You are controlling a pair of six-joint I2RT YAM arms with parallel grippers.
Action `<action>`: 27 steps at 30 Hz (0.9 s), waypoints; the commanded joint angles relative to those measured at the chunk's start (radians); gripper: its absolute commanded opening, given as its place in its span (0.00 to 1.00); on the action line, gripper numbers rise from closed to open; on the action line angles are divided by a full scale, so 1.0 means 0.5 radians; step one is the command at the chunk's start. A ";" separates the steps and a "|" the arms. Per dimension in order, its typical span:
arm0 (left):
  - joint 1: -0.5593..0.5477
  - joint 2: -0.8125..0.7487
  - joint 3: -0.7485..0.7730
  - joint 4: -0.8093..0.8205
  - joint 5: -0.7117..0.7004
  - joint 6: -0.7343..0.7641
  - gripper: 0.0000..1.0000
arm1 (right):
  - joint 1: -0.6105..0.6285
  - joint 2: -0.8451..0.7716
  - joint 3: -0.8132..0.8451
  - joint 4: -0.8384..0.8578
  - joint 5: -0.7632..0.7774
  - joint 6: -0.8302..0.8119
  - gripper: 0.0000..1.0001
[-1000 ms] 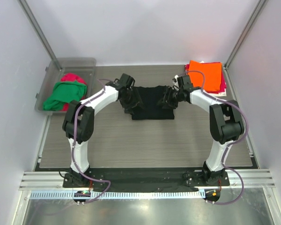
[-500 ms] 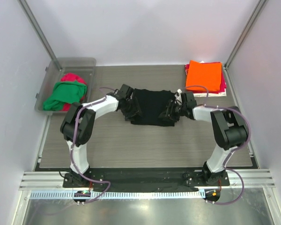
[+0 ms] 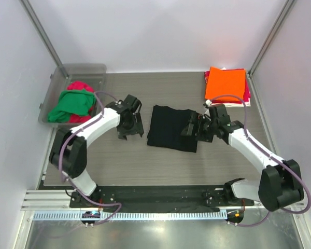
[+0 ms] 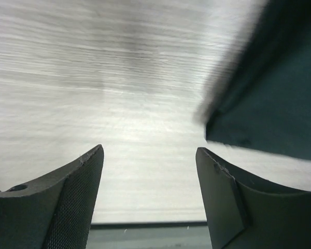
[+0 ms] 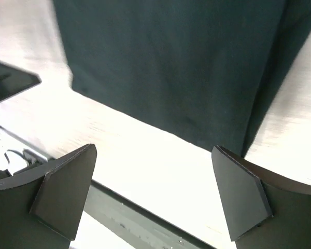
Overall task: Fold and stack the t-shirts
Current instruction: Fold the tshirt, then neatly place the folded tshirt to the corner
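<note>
A black t-shirt (image 3: 172,128) lies folded flat in the middle of the table. My left gripper (image 3: 131,129) hovers just off its left edge, open and empty. In the left wrist view, bare table shows between the jaws of that gripper (image 4: 149,150), and the black t-shirt (image 4: 280,88) is at the upper right. My right gripper (image 3: 191,129) sits at the shirt's right edge, open wide. In the right wrist view this gripper (image 5: 154,150) holds nothing, and the black t-shirt (image 5: 171,62) lies beyond its tips. An orange t-shirt (image 3: 226,84) tops a folded stack at the back right.
A clear grey bin (image 3: 85,69) at the back left holds a green t-shirt (image 3: 70,104) on a crimson-pink one (image 3: 79,85). A crimson-pink edge (image 3: 246,92) shows under the orange shirt. White walls close in on three sides. A metal rail (image 3: 160,199) runs along the near edge.
Both grippers have let go of the black t-shirt and opened. The left one drew away to the left, the right one back to the right. The shirt now lies flat, slightly nearer.
</note>
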 commanded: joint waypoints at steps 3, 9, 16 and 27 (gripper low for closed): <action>0.006 -0.373 0.260 -0.428 -0.218 0.140 0.73 | -0.147 -0.079 0.306 -0.322 0.203 -0.217 1.00; 0.006 -0.720 0.098 -0.542 -0.307 0.226 0.73 | -0.377 0.206 0.448 -0.291 0.115 -0.322 0.96; 0.006 -1.168 -0.218 -0.603 -0.506 0.284 0.73 | -0.479 0.528 0.644 -0.114 0.111 -0.331 0.95; 0.009 -1.681 -0.396 -0.425 -0.577 0.312 0.74 | -0.503 1.105 0.752 0.214 0.035 -0.346 0.95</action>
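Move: The far right corner of the folded black t-shirt lies about 12 cm ahead of my right hand, 3 cm to its right and 7 cm below. The shirt's middle is some 9 cm to that hand's left and 2 cm ahead; the stack of folded shirts stands roughly 21 cm ahead and 14 cm right. From my left hand that far right corner is about 10 cm ahead and 27 cm to the right. I take my open right hand forward about 12 cm and 7 cm to the right in an arc, lifting briefly, then sinking to finish 5 cm lower, fingers astride the t-shirt's right edge close to its far corner. Meanwhile my left hand lifts some 13 cm and retreats left and back from the shirt, tipping its fingers forward about 25 degrees, still open. ##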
